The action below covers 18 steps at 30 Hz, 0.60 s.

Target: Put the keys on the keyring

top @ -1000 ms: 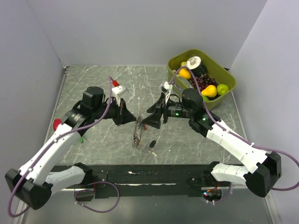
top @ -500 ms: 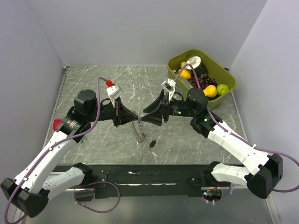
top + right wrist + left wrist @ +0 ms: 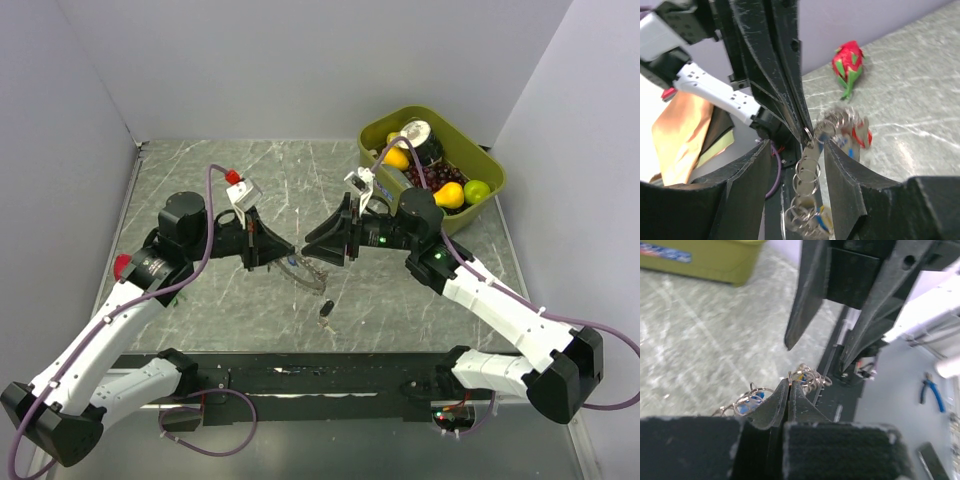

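Note:
The keyring (image 3: 303, 270), a coil of thin grey metal loops, hangs between the two grippers above the table. My left gripper (image 3: 277, 253) is shut on one loop of the keyring (image 3: 789, 381), pinched at the fingertips. My right gripper (image 3: 799, 145) faces it, jaws apart, with the keyring (image 3: 808, 172) dangling in the gap and touching neither finger clearly. Blurred keys hang on it: a red-headed one (image 3: 863, 136) and a blue-headed one (image 3: 744, 408). A black key (image 3: 324, 312) lies alone on the table below the grippers.
A green bin (image 3: 455, 122) of toy fruit stands at the back right, close behind the right arm. A red dragon-fruit toy (image 3: 847, 62) lies on the marble table at the far left, beside the left arm. The black mounting rail (image 3: 330, 378) runs along the near edge.
The left arm rose a little and the keyring came up off the table. The right gripper followed and its jaws narrowed around the hanging ring.

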Each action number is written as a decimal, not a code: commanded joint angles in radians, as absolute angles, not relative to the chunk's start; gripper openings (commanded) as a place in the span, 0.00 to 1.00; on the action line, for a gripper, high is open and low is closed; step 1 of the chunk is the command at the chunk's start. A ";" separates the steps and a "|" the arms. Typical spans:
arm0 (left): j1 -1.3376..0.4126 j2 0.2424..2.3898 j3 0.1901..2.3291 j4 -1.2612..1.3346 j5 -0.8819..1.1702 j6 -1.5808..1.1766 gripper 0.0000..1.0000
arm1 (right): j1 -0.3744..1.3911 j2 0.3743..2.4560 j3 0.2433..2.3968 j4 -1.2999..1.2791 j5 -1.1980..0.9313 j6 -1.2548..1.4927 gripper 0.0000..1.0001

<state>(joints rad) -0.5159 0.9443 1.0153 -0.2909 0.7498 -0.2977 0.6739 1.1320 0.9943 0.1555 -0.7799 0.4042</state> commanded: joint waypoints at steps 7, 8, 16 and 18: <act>-0.518 0.927 0.999 -0.388 0.424 -0.271 0.01 | 0.667 1.192 1.023 0.054 -0.650 0.425 0.54; -0.518 0.916 0.973 -0.396 0.393 -0.279 0.01 | 0.667 1.196 1.017 0.057 -0.649 0.429 0.54; -0.518 0.874 0.877 -0.417 0.138 -0.362 0.01 | 0.667 1.238 0.980 0.048 -0.620 0.436 0.54; -0.518 0.920 0.887 -0.397 0.111 -0.386 0.01 | 0.667 1.241 0.974 0.045 -0.612 0.433 0.54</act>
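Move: The keyring hangs from my shut left fingers, its middle about 6 cm below them and 1 cm to their right. The loose black key lies on the table about 6 cm ahead of my left hand, 6 cm to its right and some 29 cm below. From my empty, half-open right hand the keyring's middle is roughly level fore and aft, 1 cm to the left and 8 cm down; that black key is about 6 cm ahead, 4 cm right and 31 cm down. I carry the keyring down about 10 cm with my left hand, swinging it left and somewhat forward, away from my right fingers, while the wrist turns some 30 degrees counter-clockwise and dips the fingertips; my grip stays shut. My right hand sinks about 6 cm and goes forward 3 or 4 towards the table, tipping slightly down, its fingers still half open and empty. ##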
